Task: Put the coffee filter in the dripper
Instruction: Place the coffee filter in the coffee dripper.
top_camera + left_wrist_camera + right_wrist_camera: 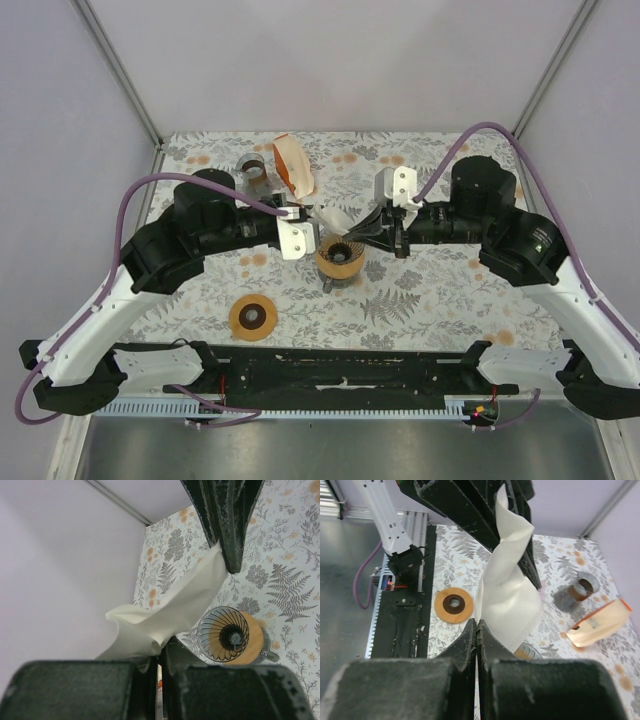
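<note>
The white paper coffee filter (337, 218) hangs stretched between both grippers, above the dripper. My left gripper (162, 651) is shut on one crumpled end of the filter (165, 607). My right gripper (477, 624) is shut on the opposite edge of the filter (510, 592), near its crimped seam. The dripper (340, 258) is ribbed glass in a wooden collar and stands on a glass server on the floral table below them. It shows with nothing in it in the left wrist view (229, 635). In the top view my left gripper (318, 213) and right gripper (362, 228) nearly meet.
A round wooden disc with a dark hole (253, 317) lies near the front left. At the back left are an orange and white coffee bag (293, 165) and a small glass cup (252, 170). A black rail (340, 370) runs along the near edge.
</note>
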Motion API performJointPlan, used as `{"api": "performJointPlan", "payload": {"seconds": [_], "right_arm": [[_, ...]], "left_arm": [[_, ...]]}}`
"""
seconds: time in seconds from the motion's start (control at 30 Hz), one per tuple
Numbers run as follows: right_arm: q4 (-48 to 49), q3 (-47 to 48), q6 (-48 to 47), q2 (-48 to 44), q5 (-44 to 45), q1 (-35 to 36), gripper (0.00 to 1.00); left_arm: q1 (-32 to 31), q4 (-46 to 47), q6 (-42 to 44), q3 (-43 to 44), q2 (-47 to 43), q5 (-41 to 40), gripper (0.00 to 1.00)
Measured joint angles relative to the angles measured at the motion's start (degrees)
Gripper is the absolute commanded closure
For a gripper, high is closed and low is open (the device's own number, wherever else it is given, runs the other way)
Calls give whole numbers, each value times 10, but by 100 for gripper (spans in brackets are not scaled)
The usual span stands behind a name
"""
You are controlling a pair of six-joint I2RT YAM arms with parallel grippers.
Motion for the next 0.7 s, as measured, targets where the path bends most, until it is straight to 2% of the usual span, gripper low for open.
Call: {"api": "performJointPlan", "payload": {"seconds": [0.2,0.23,0.27,0.33,0.4,0.6,0.7], "right_arm": [[7,-11,1,-32,52,-20,100],[9,-13,2,-35,54,-24,98],[12,-15,3,-37,54,-29,90],[14,-18,6,-37,54,-34,68],[13,-22,9,-38,52,-37,58],[8,-33,-5,-65,42,-50,59],[8,-32,-9,-75,30,-51,63]], "left_arm": [[-3,6,-9,-9,-3,-10,98],[-4,7,-10,-11,-3,-10,98],[-4,7,-11,-12,-4,-10,98],[-4,7,-11,-14,-4,-10,98],[-4,6,-11,-16,-5,-14,98],[-3,4,-11,-19,-8,-14,98],[-3,4,-11,-19,-8,-14,98]]}}
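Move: Below and ahead of both hands, the dripper stands on its carafe: about 9 cm ahead of the left hand and 5 cm to its right, some 14 cm ahead of the right hand and nearly level sideways, roughly 29 cm down. The filter's middle lies about 3 cm left and 2 cm ahead of the right hand, at its height. From the left hand, the wooden coaster lies 17 cm left, 3 cm back and about 42 cm down. Drawing on the filter's free corner, which it already pinches, the right hand goes about 2.5 cm right and 2 cm forward, turning nearly 10 degrees clockwise. Its fingers then open a bit under half way and let go, and it backs off further right, slightly back and up. The left hand keeps its pinch on the other end and sinks about 1 cm. ##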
